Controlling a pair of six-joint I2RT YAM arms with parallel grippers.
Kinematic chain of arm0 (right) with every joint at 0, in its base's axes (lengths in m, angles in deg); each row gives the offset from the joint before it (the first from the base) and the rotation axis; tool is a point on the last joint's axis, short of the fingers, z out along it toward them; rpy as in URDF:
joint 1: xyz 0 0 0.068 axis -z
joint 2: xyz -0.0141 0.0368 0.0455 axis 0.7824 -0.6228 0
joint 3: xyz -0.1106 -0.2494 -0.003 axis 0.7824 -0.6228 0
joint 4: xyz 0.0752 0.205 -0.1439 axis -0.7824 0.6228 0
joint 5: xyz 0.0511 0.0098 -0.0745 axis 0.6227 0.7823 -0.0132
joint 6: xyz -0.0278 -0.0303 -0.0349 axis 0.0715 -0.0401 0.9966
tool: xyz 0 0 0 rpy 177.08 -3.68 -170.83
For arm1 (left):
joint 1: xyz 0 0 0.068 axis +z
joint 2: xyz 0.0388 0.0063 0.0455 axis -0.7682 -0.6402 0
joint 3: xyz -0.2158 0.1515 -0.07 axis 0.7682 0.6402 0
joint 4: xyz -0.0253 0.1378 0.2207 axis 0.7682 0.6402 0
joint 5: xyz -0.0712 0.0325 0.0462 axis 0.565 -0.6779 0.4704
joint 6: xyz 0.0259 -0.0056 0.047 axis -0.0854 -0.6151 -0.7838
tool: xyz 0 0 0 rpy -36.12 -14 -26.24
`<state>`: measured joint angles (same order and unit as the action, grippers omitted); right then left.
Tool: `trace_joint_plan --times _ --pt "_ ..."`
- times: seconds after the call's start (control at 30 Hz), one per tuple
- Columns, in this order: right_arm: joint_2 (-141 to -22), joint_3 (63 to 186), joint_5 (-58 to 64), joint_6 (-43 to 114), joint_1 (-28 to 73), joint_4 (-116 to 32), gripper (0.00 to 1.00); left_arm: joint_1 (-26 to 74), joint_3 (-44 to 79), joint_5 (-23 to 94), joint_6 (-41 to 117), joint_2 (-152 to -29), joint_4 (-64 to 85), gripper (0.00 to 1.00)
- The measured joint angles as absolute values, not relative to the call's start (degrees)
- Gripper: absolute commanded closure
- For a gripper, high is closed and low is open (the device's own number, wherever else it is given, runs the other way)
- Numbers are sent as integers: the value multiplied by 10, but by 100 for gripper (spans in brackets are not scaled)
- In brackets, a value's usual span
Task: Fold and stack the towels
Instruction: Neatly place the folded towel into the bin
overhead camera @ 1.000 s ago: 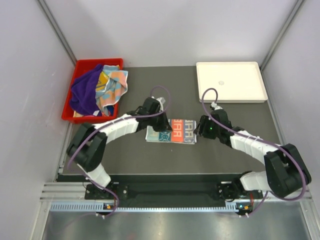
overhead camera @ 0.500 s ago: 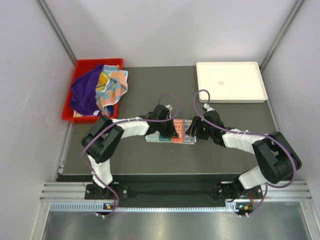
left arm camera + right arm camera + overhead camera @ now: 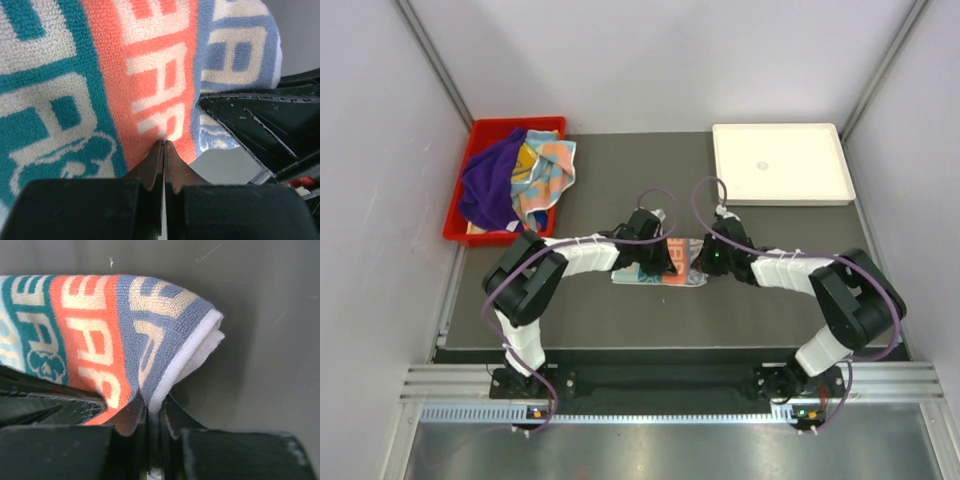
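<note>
The lettered teal, orange and white towel [image 3: 682, 274] lies mid-table, partly folded, its right edge lifted and doubled over. My left gripper [image 3: 665, 262] is shut, its tips [image 3: 164, 143] pressed down on the towel's orange stripe [image 3: 150, 65]. My right gripper [image 3: 705, 262] is shut on the towel's white-hemmed right edge [image 3: 185, 357], which runs between its fingers [image 3: 152, 407]. The right gripper's black body shows close by in the left wrist view [image 3: 260, 130]. A deep purple towel [image 3: 490, 185] and a multicoloured towel [image 3: 545, 170] lie bunched in the red bin.
The red bin [image 3: 480, 232] stands at the back left. A white shallow tray [image 3: 820, 190] stands at the back right. Both arms reach in over the dark mat [image 3: 770, 310], their grippers nearly touching over the towel.
My right gripper has moved left, closing on the towel's right edge. My left gripper moved right onto the towel's middle, then stayed.
</note>
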<state>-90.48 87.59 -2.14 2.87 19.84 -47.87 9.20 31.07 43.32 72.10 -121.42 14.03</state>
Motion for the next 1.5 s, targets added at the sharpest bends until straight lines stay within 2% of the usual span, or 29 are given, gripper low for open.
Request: trace_joint_plan --times 0.2,0.4,0.57,0.77,1.03,1.2,1.5 --pt "-924 956 -85 80 192 -378 100 92 265 400 698 -1170 226 100" --pt "-993 1110 -198 159 191 -271 100 114 232 370 672 -1059 275 100" --pt "-1108 1299 -295 224 191 -186 100 154 231 355 654 -988 298 100" --pt "-1260 1515 -384 294 197 -130 100 201 241 357 631 -962 331 100" --pt "-1363 1695 -470 388 222 -76 100 221 256 381 600 -957 366 100" --pt "-1370 1750 -500 437 250 -73 100 224 259 397 591 -957 369 100" --pt "-1370 1756 -503 475 313 -84 100 225 264 428 583 -958 367 100"
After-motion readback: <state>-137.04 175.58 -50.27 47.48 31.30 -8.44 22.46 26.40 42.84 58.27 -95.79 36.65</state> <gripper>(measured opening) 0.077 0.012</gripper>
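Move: The right hand already pinches the folded towel's right end, low over the table; the towel's middle is about 10 cm to its left and 1 cm ahead. The white bin it goes to has its middle some 27 cm ahead, 20 cm to the right and roughly level in height. For the left hand, its shut fingers down on the towel, that bin lies about 27 cm ahead and 28 cm right. Right hand carries the pinched towel some 30 cm forward, then right, rising, over the bin; left lifts off. ##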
